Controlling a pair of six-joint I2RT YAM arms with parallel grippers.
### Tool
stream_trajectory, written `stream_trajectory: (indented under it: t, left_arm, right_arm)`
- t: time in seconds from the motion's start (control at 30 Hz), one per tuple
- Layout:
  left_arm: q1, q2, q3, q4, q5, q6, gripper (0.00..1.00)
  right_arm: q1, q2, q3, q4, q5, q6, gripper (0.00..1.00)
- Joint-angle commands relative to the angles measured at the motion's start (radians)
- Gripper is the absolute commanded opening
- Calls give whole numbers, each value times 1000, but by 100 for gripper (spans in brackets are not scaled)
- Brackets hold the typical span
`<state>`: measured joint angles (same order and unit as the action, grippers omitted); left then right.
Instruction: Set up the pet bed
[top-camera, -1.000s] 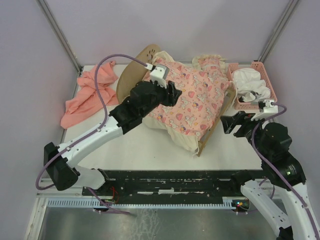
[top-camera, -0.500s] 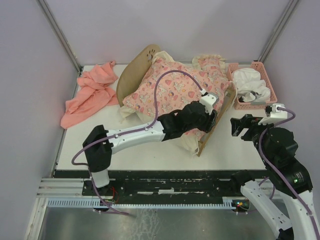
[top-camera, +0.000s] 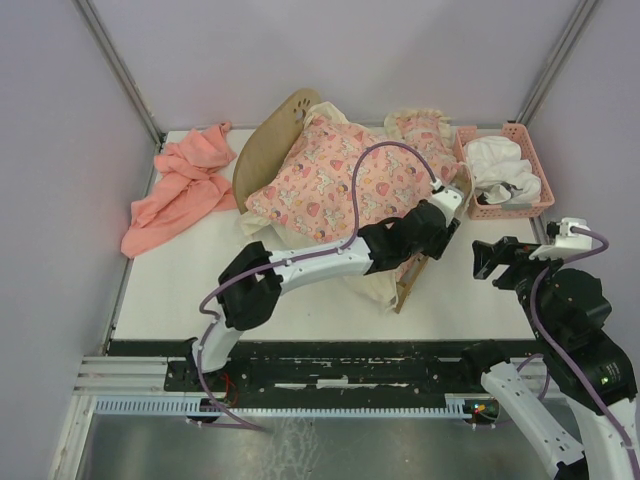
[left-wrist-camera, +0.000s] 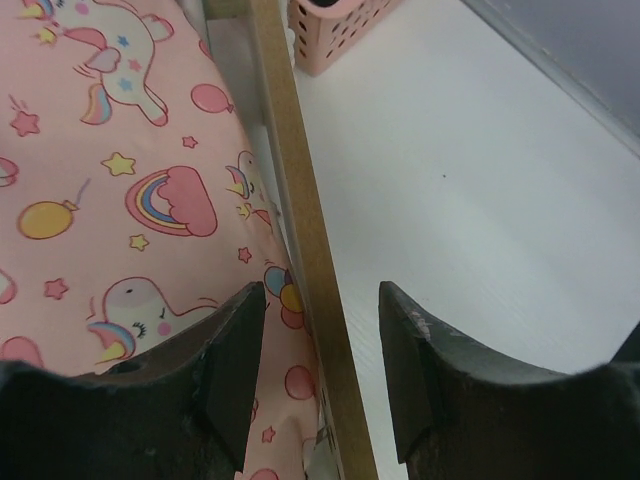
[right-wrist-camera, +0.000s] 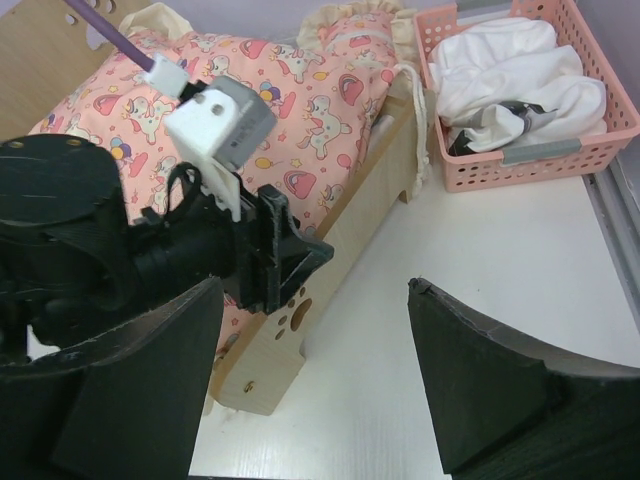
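The pet bed (top-camera: 275, 140), light wood with a rounded headboard, lies across the back of the table under a pink unicorn-print cushion (top-camera: 340, 180). Its footboard (right-wrist-camera: 285, 325) has a paw-print cut-out. My left gripper (top-camera: 448, 212) reaches across the bed to the footboard's top edge. In the left wrist view the left gripper (left-wrist-camera: 322, 370) is open and straddles the wooden edge (left-wrist-camera: 300, 200). Pink fabric (left-wrist-camera: 120, 180) lies on its left side, and there is a gap at each pad. My right gripper (right-wrist-camera: 315, 380) hangs wide open over the bare table right of the footboard and holds nothing.
A pink plastic basket (top-camera: 517, 130) with white cloth (right-wrist-camera: 500, 60) stands at the back right, close to the bed's foot end. A salmon-pink cloth (top-camera: 175, 190) lies crumpled at the back left. The table edge runs near the right side of the basket (right-wrist-camera: 530, 175).
My left arm has swung from the headboard side across the cushion to the footboard on the right. My right gripper has drawn back a little toward the near right.
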<state>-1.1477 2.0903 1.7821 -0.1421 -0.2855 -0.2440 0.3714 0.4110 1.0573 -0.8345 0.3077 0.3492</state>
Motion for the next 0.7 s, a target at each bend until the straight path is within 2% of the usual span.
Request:
stream_trajectory:
  t: [0.0, 0.1, 0.27, 0.33, 0.53, 0.67]
  left_arm:
    - [-7, 60, 73, 15, -14, 55, 57]
    - [-10, 75, 78, 7, 12, 55, 55]
    - [-28, 43, 29, -32, 53, 122, 22]
    - [-40, 2, -19, -63, 69, 153, 13]
    - [-67, -207, -282, -84, 129, 240, 3]
    - [-85, -349, -467, -112, 176, 296, 3]
  right_arm:
    - [2, -15, 9, 10, 13, -13, 83]
    - [3, -21, -11, 18, 10, -18, 84]
    - [2, -12, -15, 25, 4, -30, 84]
    - [2, -4, -16, 20, -5, -30, 84]
    - [2, -7, -67, 37, -133, 10, 84]
    - [2, -1, -75, 28, -129, 16, 84]
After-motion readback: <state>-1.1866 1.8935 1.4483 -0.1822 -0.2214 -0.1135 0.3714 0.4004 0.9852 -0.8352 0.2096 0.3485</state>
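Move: Right below the left hand's half-open fingers runs the upper edge of the bed's end panel, about 5 cm down and barely 1 cm to the right. The unicorn cushion's middle lies some 12 cm ahead and 17 cm left of that hand; the pink basket, roughly 17 cm ahead and 15 cm right. From the right hand, the same stretch of panel edge is about 12 cm ahead, 9 cm left and 20 cm below. Sinking about 4 cm over the end panel, the left hand closes its fingers and pinches the upper edge, then keeps hold and drags the panel back and to the left, about 5 cm each way, nearly level, while the wrist rolls and turns a little clockwise. Late on, the open, empty right hand drops about 3 cm and shifts some 2 cm left. ##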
